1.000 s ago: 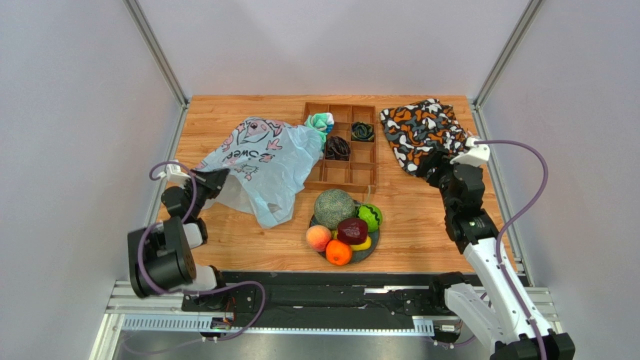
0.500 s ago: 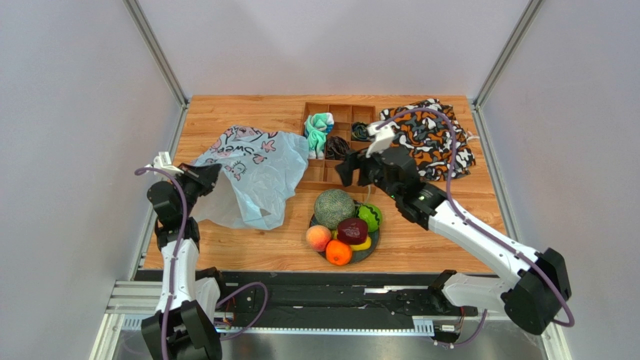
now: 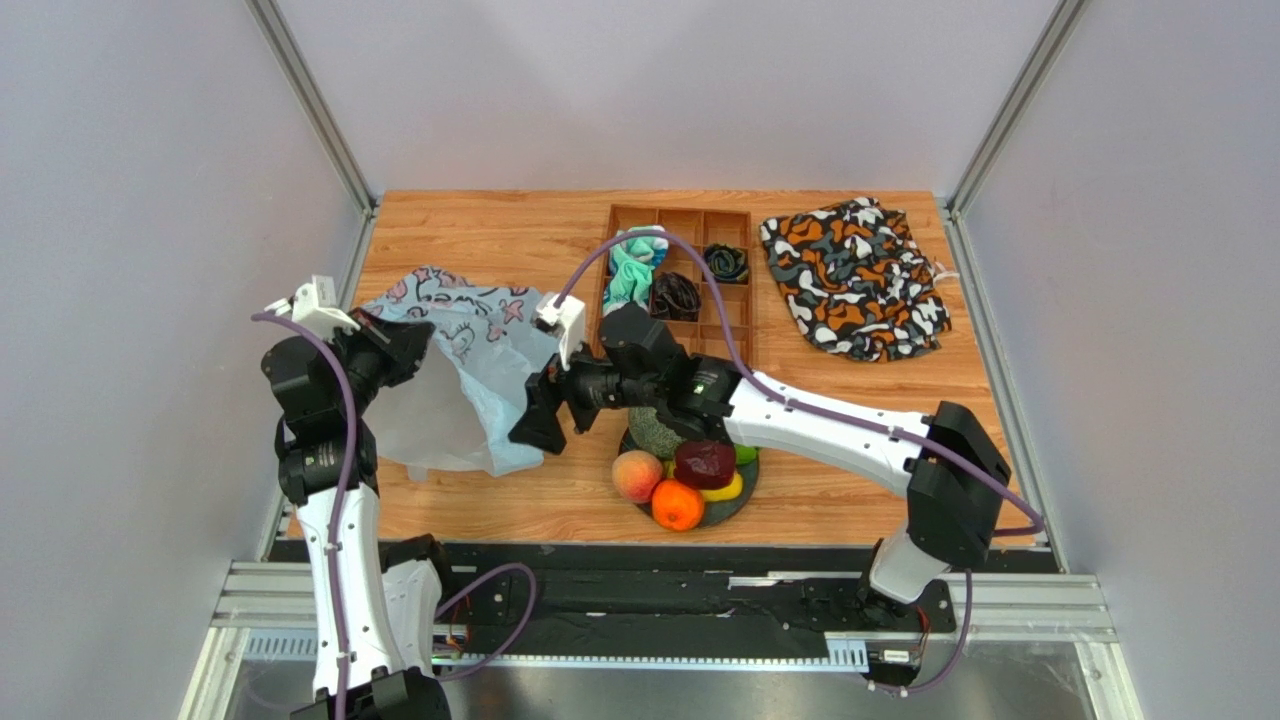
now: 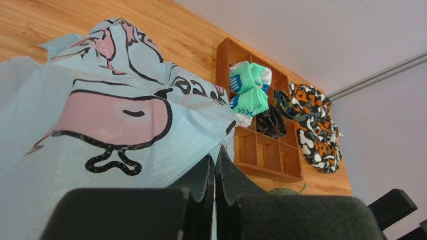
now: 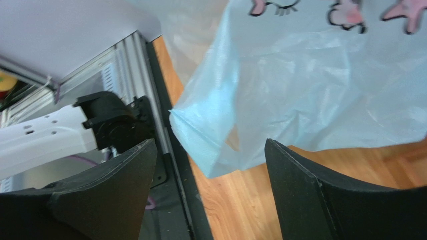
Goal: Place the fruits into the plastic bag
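Observation:
The pale blue plastic bag (image 3: 458, 375) with its pink cartoon print hangs from my left gripper (image 3: 394, 348), which is shut on its edge; the left wrist view shows the bag (image 4: 100, 110) pinched between the closed fingers (image 4: 203, 175). My right gripper (image 3: 538, 423) is open at the bag's lower right corner, and that corner (image 5: 210, 150) hangs between its spread fingers (image 5: 295, 180) without touching them. The fruits lie on a dark plate (image 3: 747, 483): peach (image 3: 637, 476), orange (image 3: 676, 506), dark red fruit (image 3: 703, 461), green fruit (image 3: 747, 453) and yellow mango (image 3: 727, 489). The right arm hides most of the melon (image 3: 651, 437).
A wooden compartment tray (image 3: 706, 308) with rolled cloth bundles stands behind the plate. The orange, black and white cloth (image 3: 854, 278) lies at the back right. The right arm stretches across the table's middle, over the plate. The table's near edge and metal rail (image 5: 150, 75) are just below the bag.
My right arm has swung from the back right across the table to the bag, its jaws opening slightly. The left gripper has lifted the bag and pulled it left.

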You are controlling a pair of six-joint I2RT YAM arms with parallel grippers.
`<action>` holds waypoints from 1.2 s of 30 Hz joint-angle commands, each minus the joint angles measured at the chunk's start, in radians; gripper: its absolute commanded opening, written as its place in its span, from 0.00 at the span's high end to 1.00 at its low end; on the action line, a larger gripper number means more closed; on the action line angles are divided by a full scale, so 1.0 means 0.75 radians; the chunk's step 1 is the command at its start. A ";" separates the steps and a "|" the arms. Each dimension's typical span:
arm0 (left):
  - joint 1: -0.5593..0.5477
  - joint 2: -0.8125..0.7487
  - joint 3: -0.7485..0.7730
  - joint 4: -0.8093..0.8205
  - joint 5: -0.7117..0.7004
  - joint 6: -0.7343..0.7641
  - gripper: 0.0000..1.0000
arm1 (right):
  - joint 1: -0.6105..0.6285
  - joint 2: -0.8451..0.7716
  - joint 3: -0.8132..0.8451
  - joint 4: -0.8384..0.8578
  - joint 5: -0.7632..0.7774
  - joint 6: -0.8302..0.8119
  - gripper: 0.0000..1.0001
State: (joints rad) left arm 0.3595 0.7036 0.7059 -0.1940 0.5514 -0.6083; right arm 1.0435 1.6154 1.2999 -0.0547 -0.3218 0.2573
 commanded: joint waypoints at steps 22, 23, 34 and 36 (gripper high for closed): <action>-0.009 0.003 0.075 -0.175 0.044 0.142 1.00 | 0.089 0.313 0.050 0.157 0.036 0.162 0.18; -0.009 0.005 0.075 -0.177 0.044 0.144 1.00 | 0.089 0.313 0.048 0.163 0.038 0.162 0.17; -0.009 0.031 0.051 -0.108 0.085 0.089 1.00 | 0.083 0.421 0.112 0.312 -0.219 0.299 0.72; -0.007 0.050 0.055 -0.093 0.091 0.075 1.00 | 0.061 0.395 0.146 0.286 -0.225 0.297 0.96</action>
State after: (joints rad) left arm 0.3595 0.7280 0.7158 -0.3206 0.5861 -0.5293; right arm 1.1053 1.9446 1.3270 0.1009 -0.4294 0.4519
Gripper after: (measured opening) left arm 0.007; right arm 0.185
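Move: The hanging near-right corner of the plastic bag's rim is some 6 cm left of the open right hand, 3 cm back and about 12 cm below. Around 19 cm below that hand, the peach is 12 cm to its right and 3 cm back, the orange 17 cm right and 8 cm back; the melon is 16 cm right, 5 cm ahead, 17 cm down. From the left hand, already holding the bag, that corner lies about 10 cm right, 13 cm back, 15 cm below. The right fingers begin to pinch the bag's loose rim corner, after the hand comes mainly down, about 11 cm, while easing left and slightly back and rolling some 15 degrees about its own fingers. They stay wide through the descent, pausing just above, then close over the last stretch as the hand sinks again. The left hand keeps its grip on the bag and lowers it about 3 cm. ##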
